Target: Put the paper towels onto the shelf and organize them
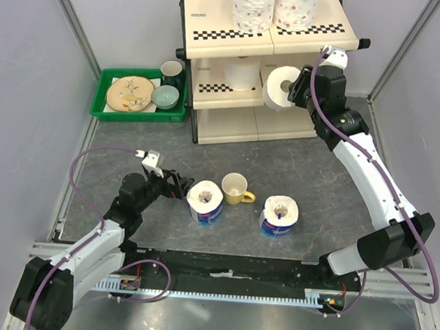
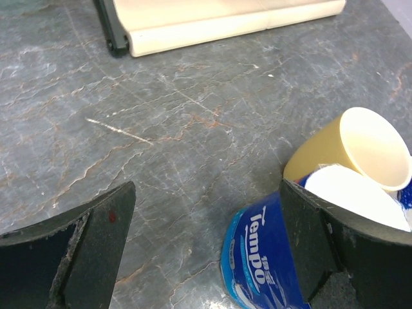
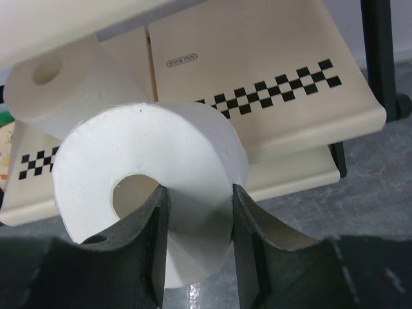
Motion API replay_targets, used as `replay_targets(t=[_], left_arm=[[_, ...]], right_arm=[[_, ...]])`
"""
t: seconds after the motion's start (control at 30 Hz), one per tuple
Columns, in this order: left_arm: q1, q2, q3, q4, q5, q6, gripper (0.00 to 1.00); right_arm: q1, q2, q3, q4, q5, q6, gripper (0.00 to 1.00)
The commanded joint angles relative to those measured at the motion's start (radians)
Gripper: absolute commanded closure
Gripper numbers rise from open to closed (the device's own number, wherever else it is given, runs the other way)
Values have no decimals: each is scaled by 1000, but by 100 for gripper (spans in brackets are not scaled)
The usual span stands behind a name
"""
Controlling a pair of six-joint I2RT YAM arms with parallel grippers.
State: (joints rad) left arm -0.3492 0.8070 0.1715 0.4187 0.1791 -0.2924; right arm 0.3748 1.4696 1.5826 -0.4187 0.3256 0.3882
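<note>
My right gripper (image 1: pixel 299 86) is shut on a plain white paper towel roll (image 1: pixel 278 88), held on its side at the right of the shelf's (image 1: pixel 210 96) middle tier. In the right wrist view one finger (image 3: pixel 154 251) sits in the roll's (image 3: pixel 148 154) core and the other outside its wall. Another plain roll (image 1: pixel 241 72) stands on that tier, and two floral rolls (image 1: pixel 253 7) (image 1: pixel 295 8) stand on top. Two blue-wrapped rolls (image 1: pixel 205 202) (image 1: pixel 280 217) stand on the table. My left gripper (image 1: pixel 175 187) is open just left of the nearer one (image 2: pixel 257 257), which lies against its right finger (image 2: pixel 322 244).
A yellow mug (image 1: pixel 236 187) stands between the two blue-wrapped rolls. A green tray (image 1: pixel 103 104) with a plate, a bowl and a dark cup sits left of the shelf. Grey walls close in both sides.
</note>
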Motion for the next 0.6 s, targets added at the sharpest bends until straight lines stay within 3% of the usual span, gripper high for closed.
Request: replay_targets(t=[0.0, 0.57], left_arm=[[-4, -14, -9, 75, 45, 62, 0], [-4, -14, -7, 60, 102, 73, 1]], right_arm=[[-30, 29, 111, 158, -71, -6, 72], [-103, 231, 247, 216, -172, 21, 73]])
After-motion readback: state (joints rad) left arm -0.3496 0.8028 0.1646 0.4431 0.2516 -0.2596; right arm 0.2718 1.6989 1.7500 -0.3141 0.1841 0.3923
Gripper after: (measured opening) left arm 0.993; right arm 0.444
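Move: The right hand already pinches the white roll by its upper rim. The empty spot for it on the middle shelf's right half lies about 11 cm ahead, 3 cm to the left and 6 cm below. The standing white roll is some 13 cm left and 11 cm ahead, about 5 cm lower; the top shelf's front edge runs some 8 cm ahead, straight in line and about 10 cm above. From the idle left hand that spot is roughly 28 cm ahead, 24 cm right and 18 cm up. Carry the pinched white roll forward with the right gripper, about 7 cm, in under the top shelf's edge and onto the middle shelf's right half beside the standing roll. Arc it: lift some 2 cm first to clear the shelf's front lip, then sink about 3 cm, keeping the grip and the wrist nearly level as it was. ##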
